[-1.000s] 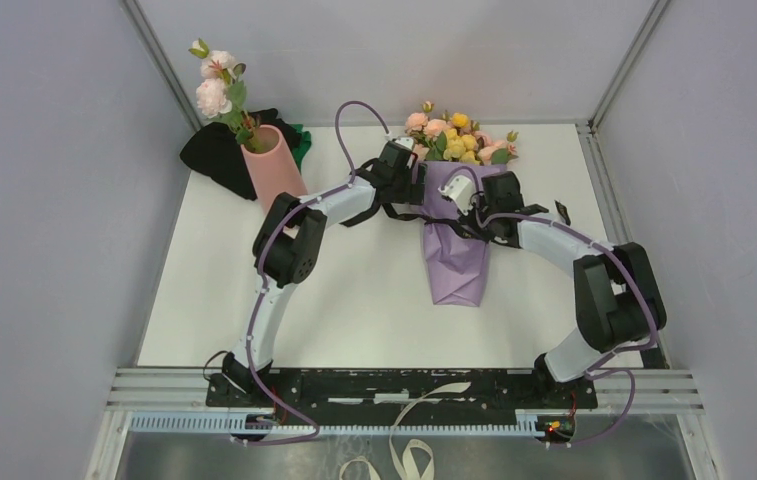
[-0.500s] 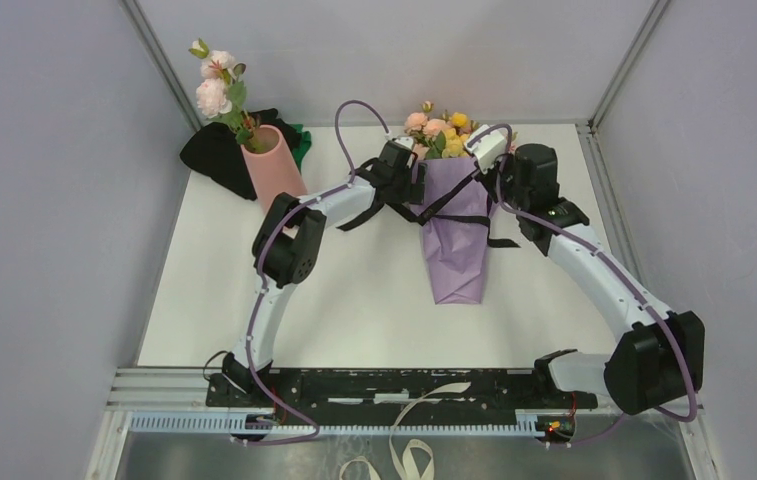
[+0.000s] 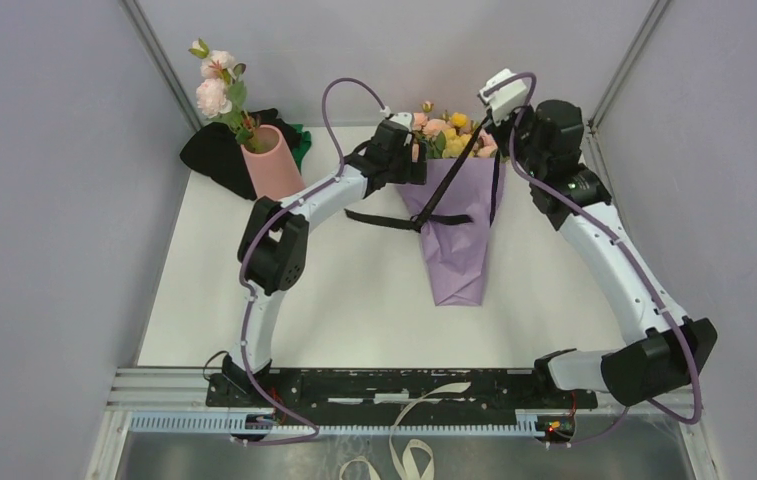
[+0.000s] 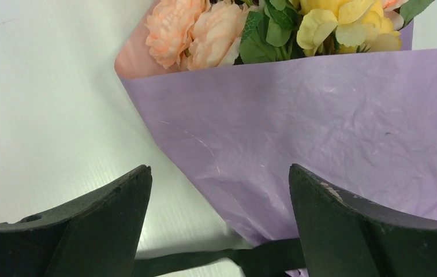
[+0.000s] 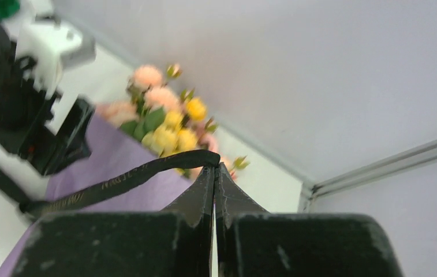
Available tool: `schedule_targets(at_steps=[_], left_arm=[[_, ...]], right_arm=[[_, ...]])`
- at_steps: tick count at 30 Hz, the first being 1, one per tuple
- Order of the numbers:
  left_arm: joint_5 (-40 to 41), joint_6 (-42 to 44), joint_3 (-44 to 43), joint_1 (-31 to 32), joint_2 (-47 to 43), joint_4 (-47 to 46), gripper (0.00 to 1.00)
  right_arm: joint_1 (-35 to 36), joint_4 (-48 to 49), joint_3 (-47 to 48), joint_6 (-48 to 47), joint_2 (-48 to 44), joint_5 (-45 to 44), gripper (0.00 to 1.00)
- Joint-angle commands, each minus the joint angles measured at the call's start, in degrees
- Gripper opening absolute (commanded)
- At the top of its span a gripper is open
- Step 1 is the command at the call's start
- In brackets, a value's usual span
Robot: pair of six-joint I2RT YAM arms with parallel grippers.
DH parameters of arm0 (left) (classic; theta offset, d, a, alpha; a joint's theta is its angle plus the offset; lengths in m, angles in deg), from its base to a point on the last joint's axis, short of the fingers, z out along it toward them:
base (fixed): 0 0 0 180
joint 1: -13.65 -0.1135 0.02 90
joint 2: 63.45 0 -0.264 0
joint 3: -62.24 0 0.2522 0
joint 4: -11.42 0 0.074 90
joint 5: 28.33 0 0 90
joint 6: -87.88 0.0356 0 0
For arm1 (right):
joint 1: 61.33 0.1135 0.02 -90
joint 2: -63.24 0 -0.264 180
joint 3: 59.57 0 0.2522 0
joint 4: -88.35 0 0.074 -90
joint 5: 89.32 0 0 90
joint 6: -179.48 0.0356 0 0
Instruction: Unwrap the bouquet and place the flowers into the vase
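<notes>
The bouquet [image 3: 457, 240] lies on the white table as a lilac paper cone, its point toward me. Its peach and yellow flowers [image 3: 447, 128] stick out at the far end. My left gripper [image 3: 416, 165] stands open at the cone's upper left edge, with the lilac paper [image 4: 297, 115] between its fingers but not pinched. My right gripper [image 3: 482, 125], raised above the flowers, is shut on the black ribbon [image 5: 123, 180]. The ribbon runs slanting down across the cone, and a loose end [image 3: 394, 218] trails left on the table. The salmon-pink vase [image 3: 274, 168] stands at the far left.
A pale pink sprig with buds [image 3: 216, 88] stands in the vase. A black cloth lump [image 3: 216, 152] with something green [image 3: 300, 140] lies behind it. Metal frame posts [image 3: 622, 70] and grey walls close in the table at the back and sides.
My right gripper has risen from the cone's middle toward the far right, drawing the black ribbon up and off the paper. The left gripper has risen slightly.
</notes>
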Motion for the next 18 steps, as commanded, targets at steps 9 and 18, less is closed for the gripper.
schedule_targets(at_steps=[9,18], left_arm=[[-0.29,2.02,1.83,0.24,-4.09,0.38,0.94],[-0.75,1.75,3.07,0.64,-4.00,0.02,0.94]], right_arm=[[0.28,1.56,16.75,1.91,0.65,-5.48,0.00],[0.23,6.92,23.49,-1.51,-1.37,-12.99,0.00]])
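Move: The right gripper already holds the black ribbon high up; the ribbon's crossing on the wrap's left edge lies about 11 cm to its left, level fore-and-aft and some 32 cm below. The purple wrap's middle is about 2 cm left, straight below by 32 cm, and the bouquet's flowers roughly 20 cm farther out, 2 cm left and 28 cm down. From the open left gripper, that crossing is about 7 cm back and 8 cm below, not off to either side. Upward, by some 15 cm, quick at first and then slower, the right hand draws the ribbon away from the wrap with its fingers kept shut. It drifts about 3 cm right towards the end, while the fingers tip up by nearly 20 degrees and swing slightly clockwise. ##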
